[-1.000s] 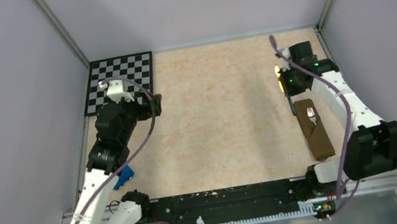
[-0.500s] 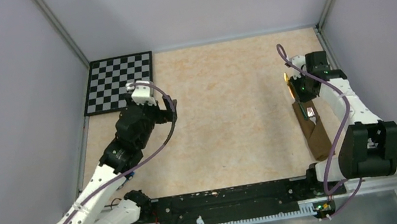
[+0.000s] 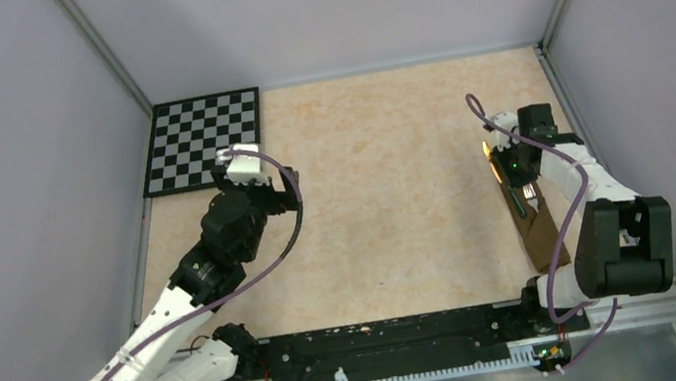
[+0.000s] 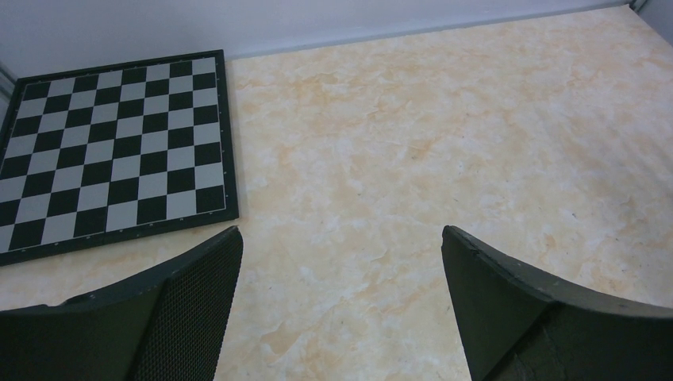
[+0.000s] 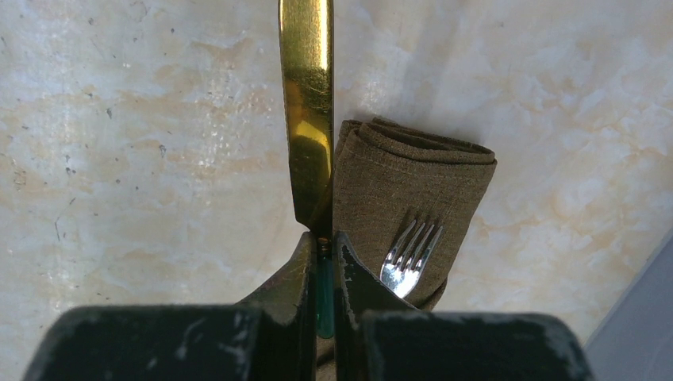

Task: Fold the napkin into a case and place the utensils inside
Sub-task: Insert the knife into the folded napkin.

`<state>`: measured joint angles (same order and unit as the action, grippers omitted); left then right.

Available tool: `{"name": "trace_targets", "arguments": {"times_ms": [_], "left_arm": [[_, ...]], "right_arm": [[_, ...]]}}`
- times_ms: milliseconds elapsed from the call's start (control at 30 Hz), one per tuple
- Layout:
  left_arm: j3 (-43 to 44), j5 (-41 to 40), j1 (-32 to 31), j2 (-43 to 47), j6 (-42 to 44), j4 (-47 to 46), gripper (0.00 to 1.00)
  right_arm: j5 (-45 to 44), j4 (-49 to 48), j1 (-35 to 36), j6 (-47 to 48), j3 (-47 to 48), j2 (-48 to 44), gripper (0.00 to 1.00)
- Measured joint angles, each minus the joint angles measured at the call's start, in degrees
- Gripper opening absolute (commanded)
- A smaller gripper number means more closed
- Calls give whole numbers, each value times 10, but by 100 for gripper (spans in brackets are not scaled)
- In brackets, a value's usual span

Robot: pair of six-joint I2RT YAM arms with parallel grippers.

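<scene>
The napkin lies folded into a narrow brown case [image 3: 543, 239] [image 5: 413, 178] near the table's right edge. A silver fork [image 5: 409, 255] [image 3: 528, 192] rests on it, tines toward the folded far end. My right gripper [image 5: 321, 236] [image 3: 513, 183] is shut on the knife at the start of its dark green handle. The gold blade [image 5: 308, 111] [image 3: 487, 148] runs along the case's left edge and past its far end. My left gripper [image 4: 341, 238] [image 3: 285, 188] hangs open over bare table, right of the checkerboard, holding nothing.
A black-and-white checkerboard [image 3: 205, 140] [image 4: 111, 151] lies flat in the back left corner. Grey walls and metal rails enclose the table on the left, back and right. The right arm's elbow [image 3: 625, 244] stands close to the case's near end.
My left arm shifted slightly right, near the checkerboard's edge. My right gripper carried the knife nearer, down over the case's far end.
</scene>
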<state>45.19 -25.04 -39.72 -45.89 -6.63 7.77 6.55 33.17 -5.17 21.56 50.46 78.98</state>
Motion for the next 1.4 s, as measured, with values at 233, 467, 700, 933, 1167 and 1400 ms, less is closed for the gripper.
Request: {"name": "trace_targets", "arguments": {"times_ms": [233,467,700,933,1167,1400], "left_arm": [[-2,-24,-12,0,6,0,99],[-4,-32,-15,0,8,0,99],[-4,-36,-16,4,8,0,99],[-4,-42,-16,4,8,0,99],[-4,-44,-16,4,8,0,99],[-4,-44,-16,4,8,0,99]], "right_arm": [[-15,-8,-7,5,-21,0,0],[-26,3,-16,3,-33,-5,0],[-27,15,-18,-2,-60,-36,0],[-46,20,-24,-1,-70,-46,6],[-57,21,-25,-10,-71,-39,46],[-34,37,-25,-64,-6,-14,65]]}}
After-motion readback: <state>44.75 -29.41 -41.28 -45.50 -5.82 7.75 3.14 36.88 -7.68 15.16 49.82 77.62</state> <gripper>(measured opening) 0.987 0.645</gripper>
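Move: The right hand holds the knife near the top of its handle, blade pointing away. The mouth of the napkin pocket lies about 8 cm back and 5 cm to its right, some 3 cm below. The visible part of the fork is roughly 3 cm back and 6 cm right; the napkin's far edge is about 7 cm ahead and 2 cm right. From the left hand the pocket mouth is some 60 cm right, 7 cm back and 25 cm lower. Back towards its base and a little right and down, the right hand draws the closed-gripped knife about 5 cm, handle end first, into the pocket mouth, sinking about 2 cm mostly at the start. It then opens its fingers to well over half, lets go, and backs off forward and up a couple of centimetres, turning slightly clockwise. ##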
